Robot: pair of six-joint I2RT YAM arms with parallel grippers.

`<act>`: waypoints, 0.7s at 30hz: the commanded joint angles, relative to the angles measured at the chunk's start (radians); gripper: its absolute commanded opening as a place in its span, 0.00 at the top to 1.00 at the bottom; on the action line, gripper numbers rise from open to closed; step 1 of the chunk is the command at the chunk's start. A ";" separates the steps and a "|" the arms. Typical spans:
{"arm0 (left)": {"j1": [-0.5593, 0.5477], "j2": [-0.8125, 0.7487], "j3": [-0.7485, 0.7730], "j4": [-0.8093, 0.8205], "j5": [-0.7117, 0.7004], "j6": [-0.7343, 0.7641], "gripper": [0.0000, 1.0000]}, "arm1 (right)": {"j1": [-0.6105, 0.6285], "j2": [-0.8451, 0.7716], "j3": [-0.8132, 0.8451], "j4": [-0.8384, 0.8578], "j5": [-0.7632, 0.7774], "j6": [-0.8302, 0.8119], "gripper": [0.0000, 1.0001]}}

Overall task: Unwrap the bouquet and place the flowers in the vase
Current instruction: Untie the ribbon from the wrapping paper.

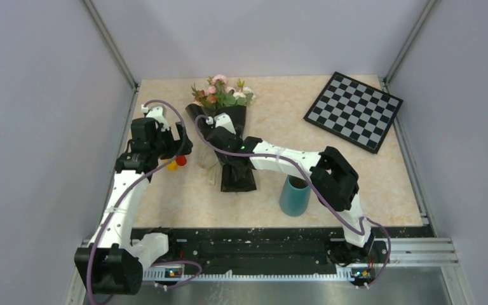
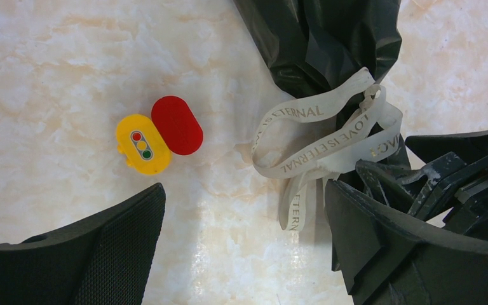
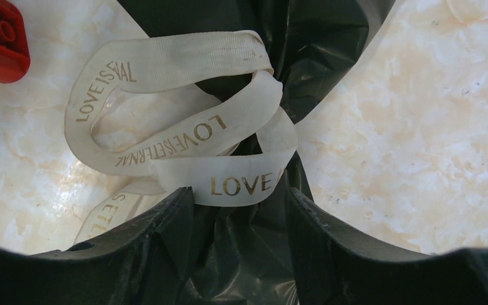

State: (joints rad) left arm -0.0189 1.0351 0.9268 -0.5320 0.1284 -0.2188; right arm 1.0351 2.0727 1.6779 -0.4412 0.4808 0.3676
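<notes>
The bouquet (image 1: 237, 176) lies mid-table in glossy black paper, with the flowers (image 1: 222, 94) pointing to the far side. A cream ribbon (image 3: 184, 136) is tied round its neck. My right gripper (image 3: 240, 194) has a finger on each side of the black paper (image 3: 254, 254) just below the ribbon but has not closed on it yet; from above, the right gripper (image 1: 221, 136) sits over the bundle. My left gripper (image 2: 244, 190) hovers wide open over bare table, left of the ribbon (image 2: 321, 136), holding nothing. The teal vase (image 1: 294, 196) stands upright near the front, to the right of the wrap's tail.
A small red-and-yellow object (image 2: 159, 133) lies on the table just left of the bouquet, under my left gripper (image 1: 179, 147). A black-and-white checkerboard (image 1: 353, 110) lies at the back right. Walls close off both sides and the back.
</notes>
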 commanded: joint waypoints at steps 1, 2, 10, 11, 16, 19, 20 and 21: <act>-0.002 0.009 0.001 0.021 0.027 0.016 0.01 | 0.001 0.000 0.025 0.046 0.055 -0.011 0.48; -0.001 0.010 0.002 0.021 0.027 0.016 0.01 | 0.001 -0.004 0.025 0.048 0.057 -0.011 0.48; -0.003 0.025 0.004 0.020 0.031 0.018 0.01 | -0.008 -0.027 0.009 0.067 0.077 -0.013 0.77; -0.002 0.027 0.004 0.020 0.033 0.018 0.01 | -0.014 -0.029 0.011 0.063 0.074 -0.008 0.81; -0.002 0.040 0.003 0.021 0.035 0.022 0.01 | -0.044 -0.063 -0.021 0.067 0.062 0.026 0.87; -0.001 0.045 0.003 0.022 0.049 0.030 0.01 | -0.084 -0.108 -0.093 0.102 0.012 0.072 0.87; -0.001 0.046 0.003 0.026 0.074 0.043 0.01 | -0.100 -0.125 -0.121 0.116 -0.014 0.091 0.86; -0.002 0.048 0.003 0.028 0.100 0.047 0.01 | -0.119 -0.140 -0.151 0.131 -0.040 0.112 0.85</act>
State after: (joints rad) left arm -0.0196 1.0782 0.9268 -0.5316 0.1570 -0.2058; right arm 0.9810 2.0377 1.6012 -0.3729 0.5060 0.3992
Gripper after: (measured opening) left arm 0.986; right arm 0.134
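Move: The right fingers, half open, stand around the lettered strip of ribbon lying across the paper, its middle only about 1 cm ahead of and 1 cm below the hand. The ribbon's knot at the paper's waist is some 4 cm ahead, the loose loop about 6 cm left and 1 cm ahead, and the red block roughly 13 cm left and 2 cm ahead, lower down. From the left hand the strip lies about 11 cm right, 4 cm ahead and 10 cm below. Easing forward a centimetre or so, the right hand shuts its fingers almost fully on the ribbon strip over the paper, pinching and bunching it between the tips. With the strip held it then pulls to the right and a little farther forward, ending some 2.5 cm right and 2 cm forward of its start. ##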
